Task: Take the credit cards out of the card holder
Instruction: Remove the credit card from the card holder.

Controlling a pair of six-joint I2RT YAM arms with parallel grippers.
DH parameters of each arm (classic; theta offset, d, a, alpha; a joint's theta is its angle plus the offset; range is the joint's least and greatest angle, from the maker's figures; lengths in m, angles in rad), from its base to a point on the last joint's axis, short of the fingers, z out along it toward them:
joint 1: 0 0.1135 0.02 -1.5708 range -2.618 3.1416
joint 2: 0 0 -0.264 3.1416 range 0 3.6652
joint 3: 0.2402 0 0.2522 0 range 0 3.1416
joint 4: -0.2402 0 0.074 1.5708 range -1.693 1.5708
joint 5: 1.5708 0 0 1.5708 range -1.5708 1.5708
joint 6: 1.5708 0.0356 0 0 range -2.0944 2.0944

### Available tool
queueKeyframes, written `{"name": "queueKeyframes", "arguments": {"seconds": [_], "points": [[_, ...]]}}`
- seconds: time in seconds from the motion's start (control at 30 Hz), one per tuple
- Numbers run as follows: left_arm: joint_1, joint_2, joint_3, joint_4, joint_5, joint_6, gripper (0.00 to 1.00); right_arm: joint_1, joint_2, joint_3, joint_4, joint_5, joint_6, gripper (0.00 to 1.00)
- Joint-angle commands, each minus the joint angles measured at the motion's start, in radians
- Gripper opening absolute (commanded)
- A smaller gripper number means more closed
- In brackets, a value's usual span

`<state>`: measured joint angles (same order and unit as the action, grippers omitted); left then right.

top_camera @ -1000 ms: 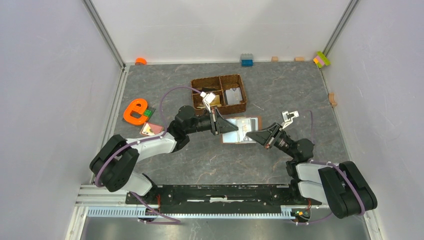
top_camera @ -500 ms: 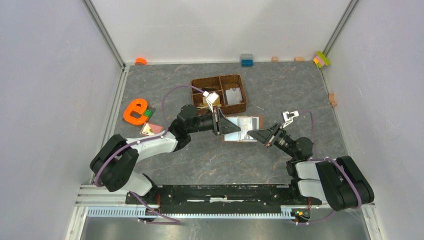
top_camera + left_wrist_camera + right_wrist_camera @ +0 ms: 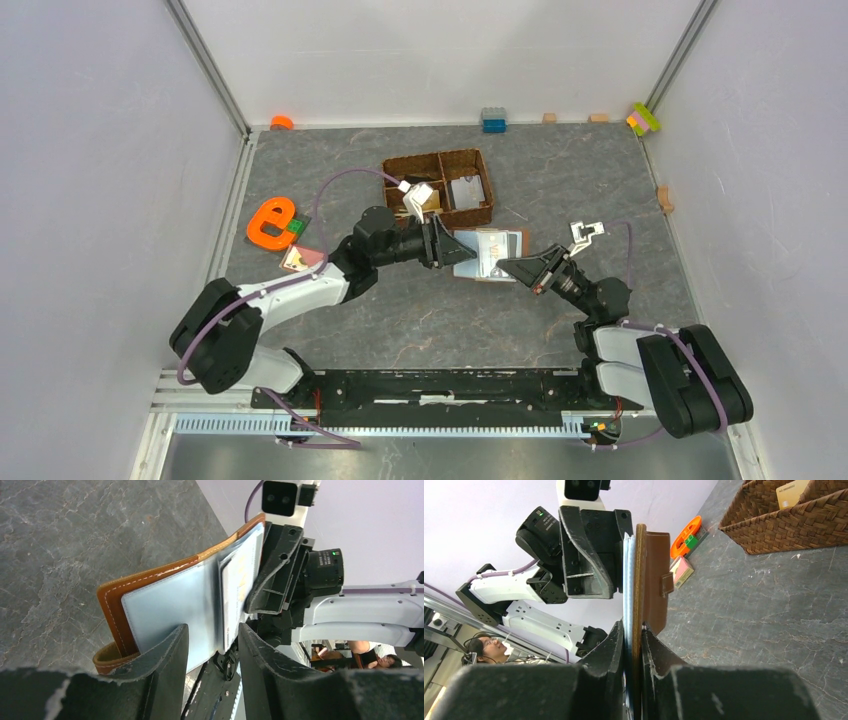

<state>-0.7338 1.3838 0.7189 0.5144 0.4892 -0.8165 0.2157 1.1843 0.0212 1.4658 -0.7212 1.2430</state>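
The card holder (image 3: 497, 250) is a brown wallet held open above the table between both arms. My right gripper (image 3: 634, 645) is shut on its edge, pinching the brown cover (image 3: 655, 580) and the pale blue lining. My left gripper (image 3: 212, 655) is open on the other side, and its fingers (image 3: 167, 665) straddle the pale blue inner flap (image 3: 175, 610). A pale credit card (image 3: 235, 585) sits in a pocket, its lower corner between those fingers without being pinched. A gold-tan card (image 3: 791, 492) and a grey card (image 3: 467, 191) lie in the basket.
A brown woven compartment basket (image 3: 437, 160) stands just behind the wallet. An orange letter e (image 3: 270, 222) and a small pink block (image 3: 303, 259) lie at the left. Small coloured blocks (image 3: 493, 120) line the back wall. Grey walls enclose the table.
My left gripper has gone from shut to open around the wallet's inner flap. The wallet and my right gripper have shifted slightly to the right.
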Motion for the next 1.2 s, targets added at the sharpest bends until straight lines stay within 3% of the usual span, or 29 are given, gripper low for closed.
{"name": "queueKeyframes", "arguments": {"seconds": [0.0, 0.33, 0.6, 0.8, 0.87, 1.0, 1.07, 1.17], "points": [[-0.002, 0.042, 0.038, -0.008, 0.026, 0.026, 0.47, 0.003, -0.016, 0.006, 0.374, 0.002, -0.012, 0.12], [-0.009, 0.120, 0.031, 0.239, 0.196, -0.100, 0.39, 0.016, 0.029, 0.023, 0.403, -0.014, 0.009, 0.12], [-0.020, 0.138, 0.049, 0.227, 0.211, -0.096, 0.40, 0.046, 0.060, 0.043, 0.425, -0.025, 0.017, 0.12], [-0.023, 0.143, 0.042, 0.299, 0.241, -0.124, 0.28, 0.063, 0.074, 0.055, 0.411, -0.031, 0.009, 0.12], [-0.023, 0.139, 0.037, 0.313, 0.244, -0.130, 0.19, 0.067, 0.077, 0.055, 0.415, -0.032, 0.011, 0.13], [-0.022, 0.131, 0.036, 0.291, 0.232, -0.115, 0.03, 0.067, 0.073, 0.049, 0.425, -0.024, 0.015, 0.30], [-0.022, 0.126, 0.037, 0.281, 0.226, -0.110, 0.02, 0.065, 0.068, 0.045, 0.427, -0.017, 0.018, 0.37], [-0.021, 0.118, 0.036, 0.263, 0.220, -0.098, 0.02, 0.056, 0.061, 0.035, 0.433, -0.009, 0.022, 0.39]]}}
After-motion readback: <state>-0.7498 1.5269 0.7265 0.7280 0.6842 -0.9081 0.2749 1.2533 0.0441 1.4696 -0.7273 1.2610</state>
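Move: The left hand, half open, has the white card in the card holder about 4 cm to its right, 1 cm ahead and at its own height. The holder's middle lies some 3 cm right, 1 cm ahead and 1 cm lower. The right hand already grips the holder; from it the card is roughly 2 cm ahead, 2 cm left and level. The woven basket stands about 14 cm ahead, 6 cm left and 17 cm below the left hand. The left fingers close fully and pinch the pale inner sleeves at the card, leaving the leather cover outside, after the hand eases about 2.5 cm right and as much back, turning some 10 degrees clockwise. The right hand creeps about 1.5 cm left and 1 cm down, still gripping, then opens its fingers at the end to loosen its hold. ##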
